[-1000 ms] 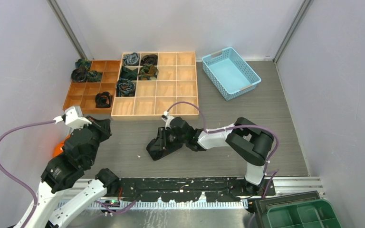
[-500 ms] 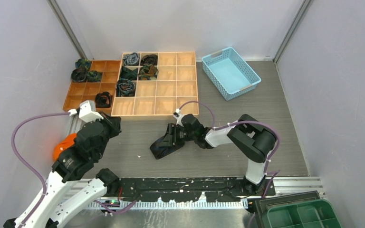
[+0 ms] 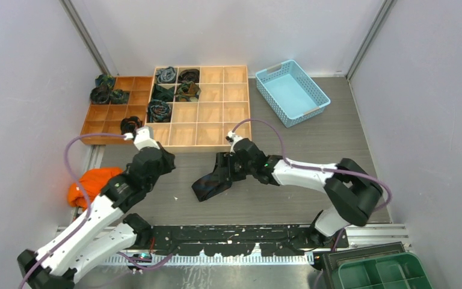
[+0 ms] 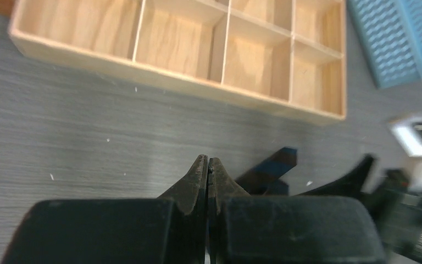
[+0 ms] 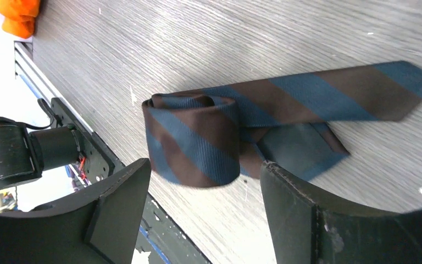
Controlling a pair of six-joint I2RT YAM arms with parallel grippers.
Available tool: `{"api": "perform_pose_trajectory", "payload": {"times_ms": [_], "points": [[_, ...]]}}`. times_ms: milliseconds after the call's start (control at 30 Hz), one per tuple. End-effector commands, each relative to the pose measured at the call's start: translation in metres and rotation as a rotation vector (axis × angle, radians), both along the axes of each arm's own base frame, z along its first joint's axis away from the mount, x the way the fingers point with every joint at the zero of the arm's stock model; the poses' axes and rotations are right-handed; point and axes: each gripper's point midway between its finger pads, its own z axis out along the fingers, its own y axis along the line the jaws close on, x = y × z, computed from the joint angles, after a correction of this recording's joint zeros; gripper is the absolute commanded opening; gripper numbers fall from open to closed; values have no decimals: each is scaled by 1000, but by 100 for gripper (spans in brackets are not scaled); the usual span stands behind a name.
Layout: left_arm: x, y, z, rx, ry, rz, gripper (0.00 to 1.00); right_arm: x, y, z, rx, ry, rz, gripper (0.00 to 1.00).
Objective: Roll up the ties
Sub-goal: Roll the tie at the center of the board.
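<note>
A brown and blue striped tie [image 5: 195,137] lies on the grey table, one end loosely coiled and its tail [image 5: 362,91] stretched flat. From above it is a dark strip [image 3: 207,185] at mid-table. My right gripper [image 5: 204,170] is open just short of the coil, with nothing between its fingers; seen from the top it [image 3: 222,170] is at the tie's far end. My left gripper [image 4: 207,160] is shut and empty, hovering left of the tie [image 4: 275,164]. In the top view it [image 3: 167,161] points toward the tie. Several rolled ties [image 3: 159,111] sit in the trays.
A light wooden divided tray [image 3: 216,114] and a darker one [image 3: 99,114] stand at the back left. A light blue basket [image 3: 292,91] is at the back right. An orange rounded object [image 3: 90,183] lies at the left edge, and a green bin [image 3: 385,271] at the near right corner.
The right gripper opened and let go of the tie, drawing back to the right. The left arm swung forward and right, toward the tie.
</note>
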Motion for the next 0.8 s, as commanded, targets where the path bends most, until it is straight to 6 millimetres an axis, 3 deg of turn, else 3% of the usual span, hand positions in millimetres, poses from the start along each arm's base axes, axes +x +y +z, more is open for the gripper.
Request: {"api": "perform_pose_trajectory", "payload": {"times_ms": [0,133,267,533,767], "points": [[20,-31,-24,-50,15,-56,0,5,-31,34,-50,-103,-86,78],[32,-43,-54,3,72,-79,0,-11,-50,23,-112,-70,-111,61],[43,-56,-79,23,101,-116,0,-29,-54,2,-154,-29,-126,24],[61,-81,-122,-7,151,-208,0,-48,-36,-37,-177,41,-120,16],[62,-108,-158,-37,231,-313,0,-33,-37,-68,-241,21,-197,14]]}}
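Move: The rolled end of the tie lies about 4 cm back and 4 cm to the left of my right hand, some 5 cm below. From that hand, the tie's tail end is about 4 cm ahead and 5 cm right, 7 cm down, and the wooden tray's middle is roughly 22 cm ahead, 7 cm left. From my left hand the rolled end is about 4 cm back, 10 cm right and 18 cm down; the tray's middle is 22 cm ahead, 7 cm right. I lower my left hand about 17 cm, carrying it right and a little forward, fingers still shut and tipping down, to just beyond the rolled tie. My right hand lifts clear by 4 cm, going right, then swings back and sinks some 9 cm, its open fingers closing almost fully on nothing, to come down close to the table on the roll's right. ##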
